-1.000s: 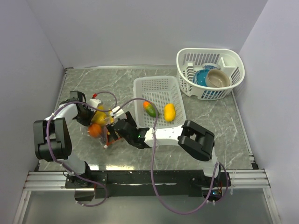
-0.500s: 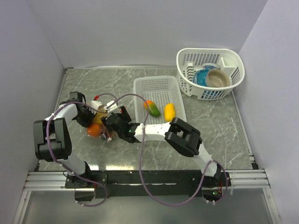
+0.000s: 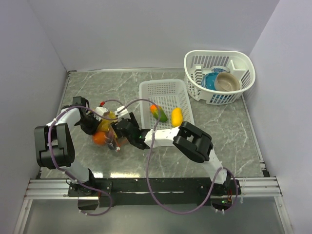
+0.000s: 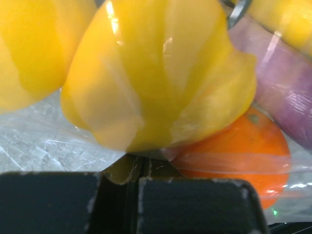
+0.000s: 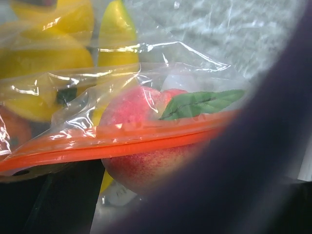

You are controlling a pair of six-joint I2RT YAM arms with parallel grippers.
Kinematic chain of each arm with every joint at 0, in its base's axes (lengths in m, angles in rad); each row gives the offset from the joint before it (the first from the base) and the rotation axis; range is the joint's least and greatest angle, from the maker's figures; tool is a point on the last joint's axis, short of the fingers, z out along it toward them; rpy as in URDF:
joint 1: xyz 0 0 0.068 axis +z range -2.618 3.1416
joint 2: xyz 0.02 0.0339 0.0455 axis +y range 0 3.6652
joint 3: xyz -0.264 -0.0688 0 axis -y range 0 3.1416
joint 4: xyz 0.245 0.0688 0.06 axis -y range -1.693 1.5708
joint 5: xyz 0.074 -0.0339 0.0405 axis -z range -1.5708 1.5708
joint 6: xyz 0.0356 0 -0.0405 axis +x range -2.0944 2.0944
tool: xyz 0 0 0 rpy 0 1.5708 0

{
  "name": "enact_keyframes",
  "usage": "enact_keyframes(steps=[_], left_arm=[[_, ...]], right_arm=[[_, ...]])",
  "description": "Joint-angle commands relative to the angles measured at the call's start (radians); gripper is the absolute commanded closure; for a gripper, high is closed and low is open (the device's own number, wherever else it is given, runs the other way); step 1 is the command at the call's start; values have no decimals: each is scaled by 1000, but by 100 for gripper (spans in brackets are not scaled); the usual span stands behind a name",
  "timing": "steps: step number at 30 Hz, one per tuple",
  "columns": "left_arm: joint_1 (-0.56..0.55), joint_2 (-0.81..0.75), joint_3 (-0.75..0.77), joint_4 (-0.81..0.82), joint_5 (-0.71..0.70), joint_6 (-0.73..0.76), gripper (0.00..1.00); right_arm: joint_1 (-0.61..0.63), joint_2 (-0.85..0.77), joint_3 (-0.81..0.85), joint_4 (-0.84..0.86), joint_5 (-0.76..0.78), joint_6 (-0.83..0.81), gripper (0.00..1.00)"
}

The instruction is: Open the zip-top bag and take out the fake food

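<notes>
The zip-top bag (image 3: 105,130) lies at the left of the table with yellow and orange fake food inside. My left gripper (image 3: 92,124) is shut on its plastic; in the left wrist view the pinch (image 4: 139,168) sits under a yellow fruit (image 4: 156,73), an orange fruit (image 4: 239,151) and a purple piece (image 4: 287,97). My right gripper (image 3: 121,135) is at the bag's mouth. In the right wrist view its jaws close round a pink-red fruit (image 5: 141,165) that sticks out under the orange-red zip strip (image 5: 122,141).
A white slotted basket (image 3: 165,90) right of the bag holds a green-orange fruit (image 3: 157,113) and a yellow fruit (image 3: 177,117). A white dish basket (image 3: 195,66) with bowls stands at the back right. Walls close in the left and right sides.
My right gripper stayed at the bag's mouth and moved down slightly. The bag shifted a little. The left gripper kept its hold.
</notes>
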Motion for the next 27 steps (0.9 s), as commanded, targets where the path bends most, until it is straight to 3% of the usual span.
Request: enact_keyframes(steps=[1,5,9,14,19,25,26,27], left_arm=[[-6,12,18,-15,48,-8,99],[-5,30,35,37,14,-57,99],[-2,42,40,77,-9,-111,99],[-3,36,34,99,-26,-125,99],[-2,33,29,96,-35,-126,99],[-3,9,43,70,-13,-131,99],[-3,4,43,68,-12,-131,99],[-3,3,44,68,-13,-131,99]], right_arm=[[16,-119,-110,34,-70,18,47],[29,-298,-278,78,-162,11,55],[29,-461,-408,77,-352,-3,52],[21,-651,-501,8,-365,-17,49],[-28,-719,-478,-72,-69,-6,50],[-210,-637,-443,-201,220,113,61],[-220,-636,-454,-204,250,121,58],[-230,-639,-461,-206,267,129,46]])
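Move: The right hand already grips the peach, still in the bag behind its orange zip strip. The white tray's middle lies about 24 cm to this hand's right, 6 cm ahead and 3 cm lower. In it, the green-orange fruit is about 20 cm right and 3 cm ahead, the yellow fruit about 28 cm right and 2 cm ahead. The bagged orange sits some 9 cm back and 8 cm left. From the left hand, the tray is 35 cm right, 10 cm ahead. Keeping the peach squeezed between its fingers, the right hand drags it back about 10 cm, level at first and then climbing steeply, out through the bag's mouth; it then swings right and forward towards the tray, ending some 18 cm right and 10 cm higher as the wrist turns clockwise. The left fingers stay shut on the bag's edge, easing slightly forward. ##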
